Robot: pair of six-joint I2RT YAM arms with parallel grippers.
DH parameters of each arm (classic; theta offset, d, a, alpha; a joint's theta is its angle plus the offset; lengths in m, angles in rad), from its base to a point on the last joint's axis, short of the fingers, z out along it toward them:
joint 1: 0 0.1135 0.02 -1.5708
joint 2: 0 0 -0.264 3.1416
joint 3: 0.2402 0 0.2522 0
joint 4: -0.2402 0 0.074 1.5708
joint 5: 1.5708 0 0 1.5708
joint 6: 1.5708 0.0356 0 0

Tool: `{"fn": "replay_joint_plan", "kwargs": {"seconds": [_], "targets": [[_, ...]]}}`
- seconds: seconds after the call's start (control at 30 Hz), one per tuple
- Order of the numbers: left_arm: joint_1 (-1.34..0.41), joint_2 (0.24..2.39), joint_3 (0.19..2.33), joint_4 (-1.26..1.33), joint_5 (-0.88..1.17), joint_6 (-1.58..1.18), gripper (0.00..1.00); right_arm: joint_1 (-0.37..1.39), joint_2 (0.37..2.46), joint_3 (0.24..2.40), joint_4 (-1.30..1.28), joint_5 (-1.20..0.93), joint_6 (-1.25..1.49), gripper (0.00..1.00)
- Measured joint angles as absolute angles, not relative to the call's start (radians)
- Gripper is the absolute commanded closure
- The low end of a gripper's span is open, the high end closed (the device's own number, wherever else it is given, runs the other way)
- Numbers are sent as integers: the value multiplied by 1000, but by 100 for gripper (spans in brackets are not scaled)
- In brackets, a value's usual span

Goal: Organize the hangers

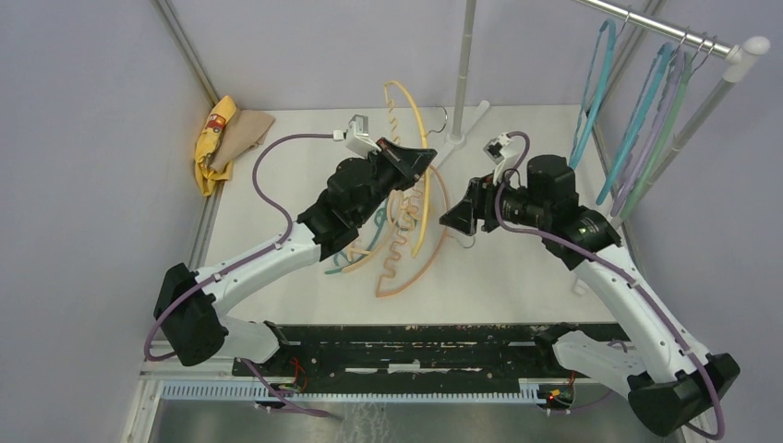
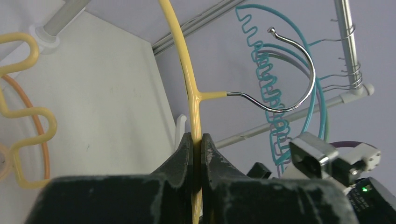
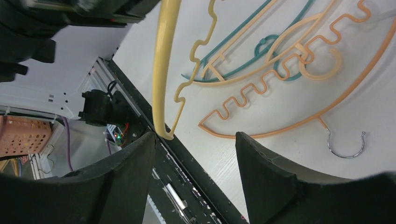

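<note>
My left gripper (image 1: 427, 159) (image 2: 196, 137) is shut on a yellow hanger (image 1: 422, 198) (image 2: 192, 93), pinching its thin bar just below the neck. The hanger is held up off the table, its metal hook (image 2: 299, 93) pointing toward the rail (image 1: 665, 20). My right gripper (image 1: 454, 218) (image 3: 194, 140) is open with nothing between its fingers, and the yellow hanger's (image 3: 161, 70) lower end hangs just beside its left finger. On the table lie an orange hanger (image 1: 406, 277) (image 3: 289, 126), a tan hanger (image 3: 261, 70) and a teal hanger (image 1: 349, 260) (image 3: 233, 46). Several teal, lilac and green hangers (image 1: 637, 129) (image 2: 266, 70) hang on the rail.
A yellow-and-tan cloth (image 1: 222, 138) lies at the back left corner. The rack's upright pole (image 1: 464, 65) stands at the back centre. A black mounting rail (image 1: 415, 337) runs along the table's near edge. An orange basket (image 3: 23, 135) sits below the table.
</note>
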State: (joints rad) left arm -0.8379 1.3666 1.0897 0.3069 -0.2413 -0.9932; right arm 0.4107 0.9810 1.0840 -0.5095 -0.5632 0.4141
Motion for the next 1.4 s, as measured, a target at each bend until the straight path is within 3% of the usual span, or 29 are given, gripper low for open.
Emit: {"fn": "replay_joint_plan", "kwargs": {"seconds": [0.37,0.8,1.2,1.4], "targets": [[-837,1369,1101,353,-282,-1060,97,557,1127,1085,-424,-401,394,28],[-834,1430,1098,390,-321,-1049,97,577,1061,1085,-488,-256,343,28],[-833,1503,1148,354,-346,-1008,97,598,1098,1102,-479,-282,336,28],[-832,1564,1249,347,-262,-1008,97,602,1140,1097,-458,-287,333,29]]}}
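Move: My left hand holds the yellow hanger by its bar, hook up. The hanger's near end droops about 12 cm back and 7 cm below that hand, and my open right fingers are roughly 10 cm back, 6 cm right and 5 cm below it. From my right hand, that near end is some 6 cm left, 2 cm back and slightly lower. On the table 17 cm below, the orange hanger lies 9 cm ahead and 7 cm left, the teal hanger 5 cm ahead and 22 cm left. I bring my open right hand down, left and forward towards the yellow hanger's near end, ease back up and right, then sink in again, about 6 cm net, its fingers dipping some 10 degrees. My left hand keeps its pinch, rises a little, goes forward about 4 cm while sinking, then shifts right towards my right hand, rising again. ##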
